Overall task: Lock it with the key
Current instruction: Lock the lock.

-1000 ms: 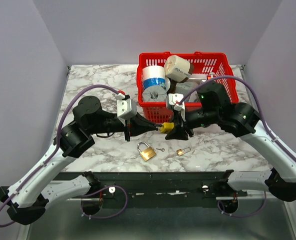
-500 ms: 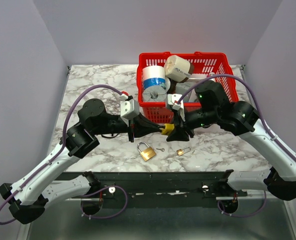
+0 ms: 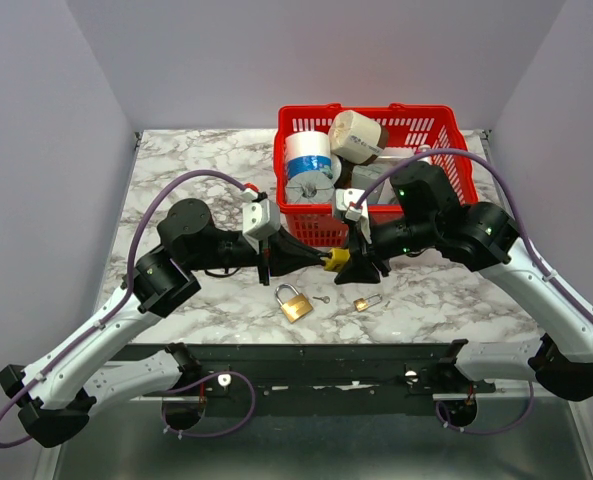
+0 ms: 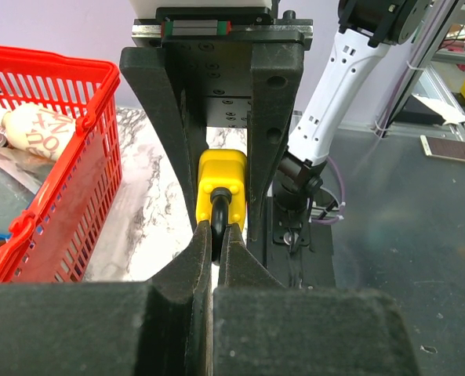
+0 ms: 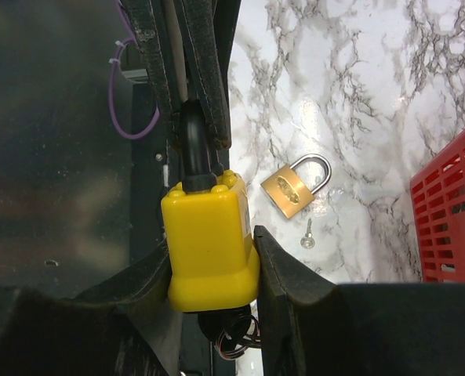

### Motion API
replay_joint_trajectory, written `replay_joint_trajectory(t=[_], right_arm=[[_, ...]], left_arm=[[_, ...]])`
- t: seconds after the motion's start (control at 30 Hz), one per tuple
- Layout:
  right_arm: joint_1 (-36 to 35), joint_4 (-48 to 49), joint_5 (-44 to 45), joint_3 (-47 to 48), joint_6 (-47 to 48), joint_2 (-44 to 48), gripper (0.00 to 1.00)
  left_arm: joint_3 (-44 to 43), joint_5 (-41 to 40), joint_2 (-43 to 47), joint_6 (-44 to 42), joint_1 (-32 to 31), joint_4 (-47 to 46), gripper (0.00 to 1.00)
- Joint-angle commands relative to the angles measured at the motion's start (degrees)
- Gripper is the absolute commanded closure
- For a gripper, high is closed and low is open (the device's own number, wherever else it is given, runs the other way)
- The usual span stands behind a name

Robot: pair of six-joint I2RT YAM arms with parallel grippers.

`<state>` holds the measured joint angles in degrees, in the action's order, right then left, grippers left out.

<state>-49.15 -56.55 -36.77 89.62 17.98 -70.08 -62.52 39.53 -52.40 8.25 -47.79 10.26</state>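
A yellow padlock (image 3: 334, 257) hangs above the table in front of the basket, held between both grippers. My left gripper (image 3: 314, 257) is shut on its black shackle (image 4: 219, 218), with the yellow body (image 4: 222, 176) just beyond the fingertips. My right gripper (image 5: 212, 249) is shut on the yellow body (image 5: 208, 243) from the opposite side. A key on a wire ring (image 5: 246, 343) sticks out of the padlock's bottom, partly hidden between the right fingers.
A brass padlock (image 3: 295, 302), a small loose key (image 3: 321, 299) and a smaller brass padlock (image 3: 364, 302) lie on the marble below the grippers. A red basket (image 3: 446, 125) with tape rolls and other items stands right behind.
The left arm has shifted a little to the right, toward the padlock. The right arm and the yellow padlock have stayed in place.
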Motion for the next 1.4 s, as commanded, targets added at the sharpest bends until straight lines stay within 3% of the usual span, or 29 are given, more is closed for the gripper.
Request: replay_joint_trajectory(t=[0.0,0.43,0.53,0.57,0.63,0.67,0.73,0.77,0.87,1.13,1.23,1.37], right_arm=[[-1.1,18.6,-4.0,3.6,-1.4,-1.8,0.99],[-1.2,19.7,-3.2,4.9,-1.9,-2.6,0.99],[-1.2,19.9,-1.0,4.0,-2.7,-2.0,0.99],[-1.2,20.1,-0.4,3.5,-3.0,-1.6,0.99],[-1.1,20.5,1.7,2.3,-3.6,-1.1,0.99],[-1.0,21.0,2.4,1.4,-4.5,-0.8,0.99],[-0.7,21.7,4.7,0.6,-5.7,-0.6,0.99],[-0.3,22.4,5.5,0.3,-6.8,-0.5,0.99],[0.8,24.9,9.7,-0.6,-9.4,-0.1,0.99],[1.0,36.3,21.4,-5.2,-11.9,1.2,0.99],[1.0,37.7,23.5,-3.2,-11.8,-1.4,0.99],[0.9,38.0,26.3,-0.8,-11.1,-4.0,0.99]], left_arm=[[2.4,1.5,-3.6,2.4,-3.5,0.5,1.00],[4.3,0.5,-4.3,4.9,-5.5,0.5,1.00],[1.8,-1.6,-4.1,4.8,-3.5,2.8,1.00],[1.2,-1.7,-3.6,5.5,-0.1,2.7,0.98],[0.2,-0.4,-2.6,7.9,4.0,0.2,0.87],[-0.7,-0.2,-2.2,10.4,6.2,-0.4,0.72],[-2.0,-0.2,-1.2,12.3,10.0,-0.8,0.60],[-3.3,-0.1,-1.0,14.2,10.9,-0.7,0.49],[-4.9,-1.4,0.2,17.0,13.4,-1.4,0.34],[-5.8,-12.3,0.6,36.7,18.1,-8.6,0.19],[-3.4,-12.8,0.1,43.5,19.1,-12.3,0.07],[-2.4,-15.4,-1.9,50.1,19.2,-10.4,0.04]])
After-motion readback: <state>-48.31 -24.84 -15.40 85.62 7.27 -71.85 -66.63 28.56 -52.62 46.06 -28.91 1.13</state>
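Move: The yellow lock's body is about 4 cm to the right of the left hand, whose shut fingers are already at the black shackle; the right hand already grips that body, its middle roughly 1 cm to the left of this hand. From the right hand, the large brass padlock lies some 7 cm ahead, 7 cm left and 22 cm down, and the loose key 7 cm ahead, 2 cm left, equally low. With the left hand's shut fingers on the shackle and the right hand keeping its grip on the yellow body, the two first ease together barely 1 cm down and to the right, the left bearing on the shackle. Then the left fingers spread nearly wide and come free while that hand swings about 10 cm forward, 8 cm up and some 6 cm left, tipping down and turning counter-clockwise, as the right carries the lock some 11 cm forward and 6 cm up, drifting left and turning clockwise about 25 degrees. ##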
